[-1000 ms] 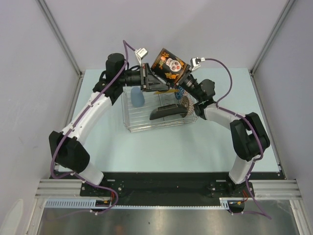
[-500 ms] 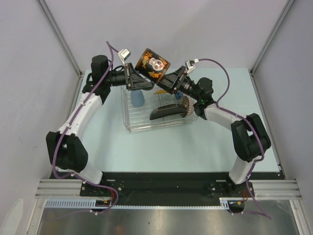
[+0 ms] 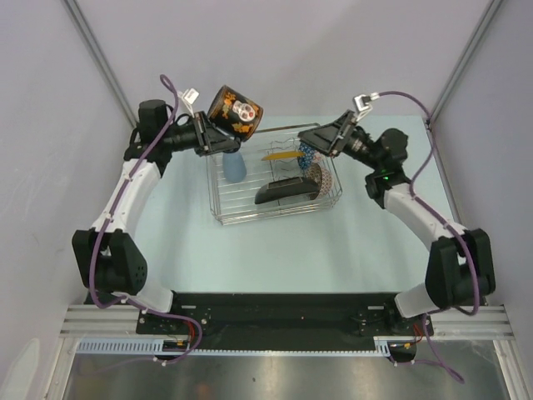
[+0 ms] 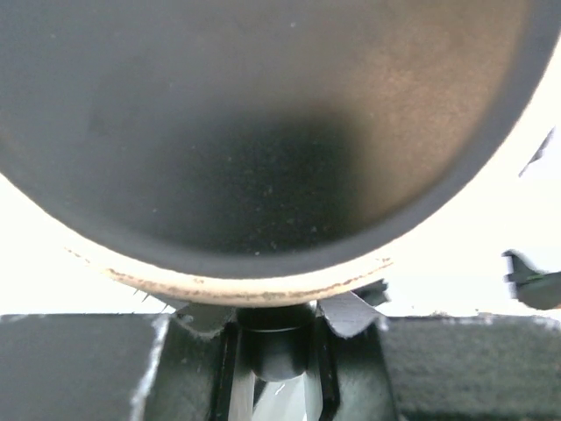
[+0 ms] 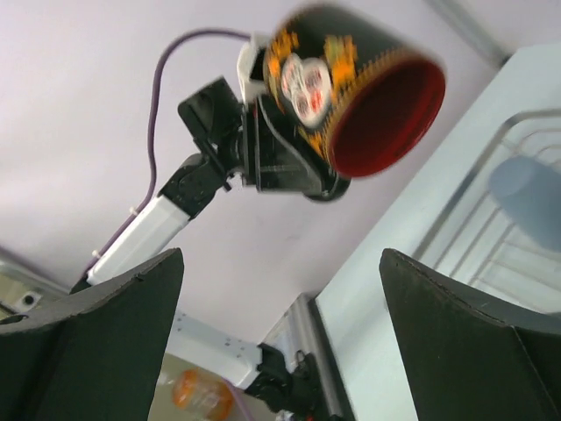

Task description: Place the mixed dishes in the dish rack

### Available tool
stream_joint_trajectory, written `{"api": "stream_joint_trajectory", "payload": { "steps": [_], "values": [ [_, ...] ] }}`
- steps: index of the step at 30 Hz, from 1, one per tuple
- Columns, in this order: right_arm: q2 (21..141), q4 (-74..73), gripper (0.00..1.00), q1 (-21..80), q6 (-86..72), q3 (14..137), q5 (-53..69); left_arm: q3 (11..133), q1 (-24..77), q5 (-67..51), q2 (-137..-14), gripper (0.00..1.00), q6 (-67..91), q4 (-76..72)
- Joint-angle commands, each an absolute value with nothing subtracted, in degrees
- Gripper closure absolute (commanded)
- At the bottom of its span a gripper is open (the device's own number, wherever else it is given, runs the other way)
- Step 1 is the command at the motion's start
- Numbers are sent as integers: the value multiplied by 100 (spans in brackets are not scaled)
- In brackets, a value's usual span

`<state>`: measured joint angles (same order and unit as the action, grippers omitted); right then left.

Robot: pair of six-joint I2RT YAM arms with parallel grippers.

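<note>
My left gripper [image 3: 213, 136] is shut on the dark mug [image 3: 234, 110], which hangs tilted in the air just past the far left corner of the dish rack [image 3: 221, 208]. The mug's dark body [image 4: 263, 132] fills the left wrist view, and its handle [image 4: 276, 338] sits between the jaws. From the right wrist view the mug's red inside [image 5: 381, 114] faces the camera. My right gripper [image 3: 315, 136] stands open and empty above the rack's far right side. In the rack lie a blue bowl [image 3: 235, 168], a black plate [image 3: 281, 192], a yellow plate [image 3: 283, 154] and a brown-speckled bowl [image 3: 321, 180].
The rack stands on a pale blue table [image 3: 375, 250]. Grey walls [image 3: 50, 100] close in the left, right and far sides. The arm bases are fixed to a black rail [image 3: 275, 312] at the near edge.
My right gripper opened, let go of the mug and drew back to the right. My left arm swung left with the mug in its jaws.
</note>
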<state>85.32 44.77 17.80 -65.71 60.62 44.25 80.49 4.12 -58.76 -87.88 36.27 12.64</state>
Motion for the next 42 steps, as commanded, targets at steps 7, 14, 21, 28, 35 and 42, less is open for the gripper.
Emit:
{"api": "stream_joint_trajectory", "payload": {
  "steps": [7, 14, 21, 28, 35, 42],
  "values": [
    [7199, 3138, 0, 1046, -5660, 5907, 4764, 8008, 431, -5002, -8254, 100, 18, 3499],
    [7040, 3190, 0, 958, -5730, 5608, 4737, 7551, 457, -4642, -8174, 100, -156, 3025],
    [6952, 3076, 0, 826, -5660, 5502, 4728, 6874, 825, -3544, -7919, 100, -764, 2462],
    [6891, 2953, 0, 826, -5634, 5449, 4711, 6706, 888, -3174, -8068, 100, -862, 2092],
    [6741, 2716, 0, 721, -5537, 5414, 4746, 6522, 1002, -2927, -8270, 100, -712, 1740],
    [6706, 2602, 0, 633, -5520, 5388, 4772, 6487, 1204, -2900, -8394, 100, -721, 1732]
  ]
}}
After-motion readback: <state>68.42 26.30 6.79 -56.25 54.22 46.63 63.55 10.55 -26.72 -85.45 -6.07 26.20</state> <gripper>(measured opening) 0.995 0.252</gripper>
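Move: The left hand holds the big mug by its handle, high over the rack's front-left part. The free spot for it there lies some 26 cm below, about 2 cm ahead and 1 cm to the right. The blue cup is about 11 cm ahead, 2 cm left; the black square plate 3 cm ahead, 17 cm right; both some 26 cm down. From the empty right hand that spot lies about 20 cm left, 4 cm ahead and 31 cm below. Downwards, quickly at first and then easing, the left hand lowers the big mug about 18 cm towards the front-left of the rack, shifting some 5 cm left and tipping its fingers down by about 40 degrees; its grip on the handle stays shut. The open right hand draws away to the right by about 8 cm, rising briefly on the way. ##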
